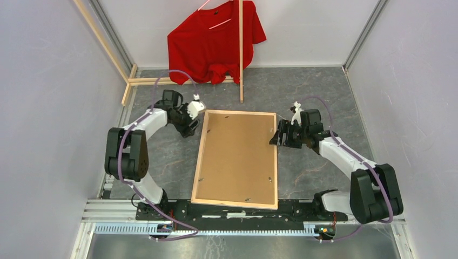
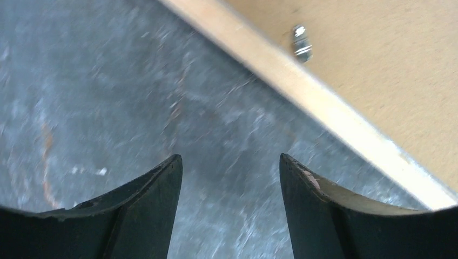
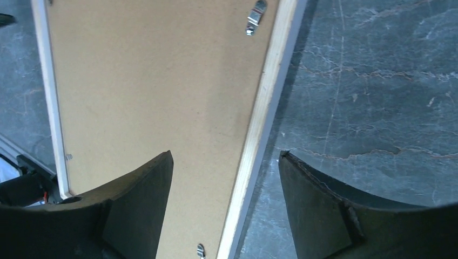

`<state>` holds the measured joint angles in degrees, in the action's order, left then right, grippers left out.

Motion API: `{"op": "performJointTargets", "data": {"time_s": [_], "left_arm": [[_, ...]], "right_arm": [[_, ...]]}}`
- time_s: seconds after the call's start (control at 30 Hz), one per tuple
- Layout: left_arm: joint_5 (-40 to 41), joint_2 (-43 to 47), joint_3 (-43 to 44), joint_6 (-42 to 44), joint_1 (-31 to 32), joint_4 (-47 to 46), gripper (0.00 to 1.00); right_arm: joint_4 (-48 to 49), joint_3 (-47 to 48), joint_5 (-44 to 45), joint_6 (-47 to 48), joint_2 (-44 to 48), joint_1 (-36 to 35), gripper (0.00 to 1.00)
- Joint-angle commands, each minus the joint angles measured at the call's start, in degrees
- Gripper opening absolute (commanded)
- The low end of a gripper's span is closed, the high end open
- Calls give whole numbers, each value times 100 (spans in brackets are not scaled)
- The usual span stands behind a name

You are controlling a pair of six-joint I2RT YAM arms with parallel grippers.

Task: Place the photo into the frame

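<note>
The frame (image 1: pixel 199 162) lies flat on the grey table with its pale bare-wood side up and a brown backing board (image 1: pixel 237 156) set inside it. The photo is hidden or out of view. My left gripper (image 1: pixel 190 129) hovers just off the frame's far left corner. In the left wrist view this gripper (image 2: pixel 230 156) is open over bare table, with the wooden rail (image 2: pixel 302 89) beyond the fingertips. My right gripper (image 1: pixel 274 138) is at the frame's right rail near the far corner. There the gripper (image 3: pixel 226 153) is open, and the rail (image 3: pixel 267 97) runs between its jaws untouched.
A red T-shirt (image 1: pixel 213 40) hangs on a wooden rack whose upright pole (image 1: pixel 241 54) stands just behind the frame, and its base poles (image 1: pixel 156 81) lie at the back left. Small metal clips (image 3: pixel 256 16) sit on the backing board. Walls close in on both sides.
</note>
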<state>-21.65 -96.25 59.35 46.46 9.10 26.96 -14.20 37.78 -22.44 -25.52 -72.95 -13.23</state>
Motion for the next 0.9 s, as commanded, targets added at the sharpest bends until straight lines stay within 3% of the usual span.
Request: {"op": "performJointTargets", "data": {"time_s": [0.0, 0.1, 0.23, 0.37, 0.43, 0.53, 0.8, 0.87], "left_arm": [[-417, 52, 319, 294, -641, 764, 73], [-425, 76, 1, 475, -708, 853, 73], [-785, 88, -283, 406, -678, 897, 73], [-905, 82, -435, 414, -633, 916, 72], [-917, 72, -495, 413, -572, 908, 71], [-967, 54, -565, 328, -420, 814, 71], [-1077, -136, -620, 105, -22, 578, 70], [-1045, -193, -593, 69, 28, 564, 69]], "right_arm": [[199, 166, 135, 103, -166, 66, 74], [359, 63, -160, 143, 0, 50, 57], [250, -137, -332, 215, 675, -100, 48], [-121, -304, 75, 309, 1133, -232, 49], [-169, -342, 275, 262, 1169, -206, 55], [48, -463, 120, 91, 1008, -190, 55], [133, -492, 346, 13, 650, -180, 42], [44, -441, 404, 26, 532, -165, 34]]}}
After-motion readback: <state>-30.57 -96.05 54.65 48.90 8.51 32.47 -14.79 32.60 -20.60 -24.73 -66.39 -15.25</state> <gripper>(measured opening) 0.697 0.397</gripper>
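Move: The frame's left rail runs by the left gripper, its nearest stretch level, about 4 cm right and 2 cm lower; the far-left metal clip is level, 7 cm right, and the frame's far-left corner 8 cm ahead, 5 cm right. The right rail passes straight under the right gripper, about 4 cm down; the far-right clip is 5 cm ahead, 2 cm left, the near-right clip 14 cm back, 3 cm left. Swing the left gripper left clear of the frame's left rail, draw it back about 5 cm while sinking some 2 cm, then ease it about 6 cm right, back towards the rail, fingers still open. Meanwhile bob the right gripper up about 3 cm and down again over the right rail, slipping back a little, and close its fingers to roughly half their gap. ##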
